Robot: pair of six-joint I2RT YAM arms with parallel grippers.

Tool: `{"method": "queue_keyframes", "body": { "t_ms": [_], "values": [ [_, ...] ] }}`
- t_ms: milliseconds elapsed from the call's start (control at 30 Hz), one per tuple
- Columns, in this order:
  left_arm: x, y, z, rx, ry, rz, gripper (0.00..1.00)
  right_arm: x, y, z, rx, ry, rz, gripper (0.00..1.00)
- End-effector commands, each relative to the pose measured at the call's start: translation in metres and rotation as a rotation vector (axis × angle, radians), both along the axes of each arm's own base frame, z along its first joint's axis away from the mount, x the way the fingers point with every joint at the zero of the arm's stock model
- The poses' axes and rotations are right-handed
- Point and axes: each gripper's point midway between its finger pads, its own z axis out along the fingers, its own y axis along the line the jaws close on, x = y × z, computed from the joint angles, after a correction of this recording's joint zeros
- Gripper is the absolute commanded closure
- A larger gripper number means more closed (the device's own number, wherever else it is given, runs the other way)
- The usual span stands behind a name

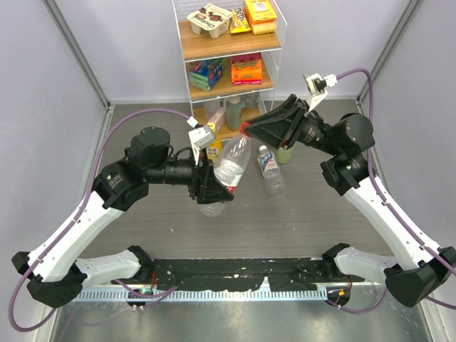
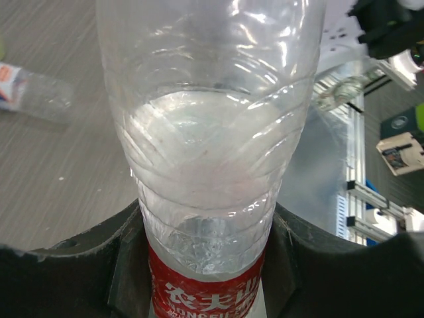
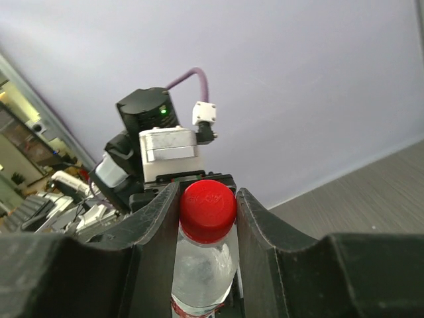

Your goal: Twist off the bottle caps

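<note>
A clear bottle with a red label hangs tilted above the table between both arms. My left gripper is shut on its lower body, and the black fingers press both sides at the label. The red cap sits squeezed between the jaws of my right gripper, seen in the top view at the bottle's upper end. A second clear bottle with a blue-white label lies on the table to the right. A patch of yellow shows behind the left wrist.
A white wire rack of snack boxes and bottles stands at the back centre. A pale green bottle stands under the right arm. Grey walls close both sides. A black rail runs along the near edge.
</note>
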Motion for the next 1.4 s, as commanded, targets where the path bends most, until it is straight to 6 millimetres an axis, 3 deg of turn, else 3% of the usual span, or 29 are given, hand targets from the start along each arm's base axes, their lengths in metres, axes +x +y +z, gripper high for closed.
{"method": "queue_keyframes", "body": {
  "t_ms": [0,267,467,533,600,700,800,867,1033,1167,1367],
  "values": [
    [-0.026,-0.011,0.052,-0.200,-0.075,-0.170,1.00,-0.056,-0.002,0.018,-0.007,-0.143,0.221,0.98],
    [-0.053,-0.007,0.066,-0.296,-0.076,-0.313,1.00,-0.078,-0.009,0.027,0.018,-0.221,0.293,0.98],
    [-0.053,-0.007,0.061,-0.293,-0.071,-0.313,1.00,-0.076,-0.008,0.027,0.020,-0.211,0.287,0.98],
    [-0.051,-0.007,0.056,-0.277,-0.064,-0.300,1.00,-0.073,-0.008,0.029,0.027,-0.196,0.271,0.93],
    [-0.048,-0.007,0.049,-0.254,-0.064,-0.284,1.00,-0.066,-0.007,0.029,0.025,-0.167,0.235,0.72],
    [-0.042,-0.006,0.036,-0.211,-0.059,-0.247,1.00,-0.063,-0.008,0.034,0.033,-0.168,0.208,0.50],
    [-0.037,-0.005,0.024,-0.180,-0.067,-0.215,1.00,-0.057,-0.009,0.034,0.040,-0.143,0.164,0.17],
    [-0.033,-0.003,0.016,-0.153,-0.069,-0.189,1.00,-0.049,-0.010,0.030,0.023,-0.116,0.113,0.03],
    [-0.027,0.004,-0.006,-0.079,-0.071,-0.141,1.00,-0.015,-0.016,0.017,-0.021,-0.033,-0.097,0.00],
    [-0.019,0.012,-0.026,-0.004,-0.071,-0.081,1.00,0.014,-0.031,-0.014,-0.086,0.121,-0.287,0.00],
    [-0.001,0.029,-0.068,0.135,-0.066,0.059,1.00,0.014,-0.058,-0.047,-0.121,0.233,-0.436,0.00]
  ]
}}
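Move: The red cap is already between the right fingers, its bottle hanging down and slightly back from it. From the left hand, which holds the label, the cap is some 7 cm ahead, 4 cm right and 12 cm up. Well below, the blue-labelled bottle lies about 19 cm ahead and 10 cm right of the right hand, the yellow bottle 23 cm ahead and 9 cm left. Finishing a twist, both hands draw bottle and cap back about 5 cm and up 3, the right turning some 10 degrees counter-clockwise on the cap while the left turns the bottle clockwise. The right fingers then open wide and let go, that hand sweeping forward, down and right off the cap and turning clockwise, as the left keeps its grip and sinks about 7 cm, easing forward. ##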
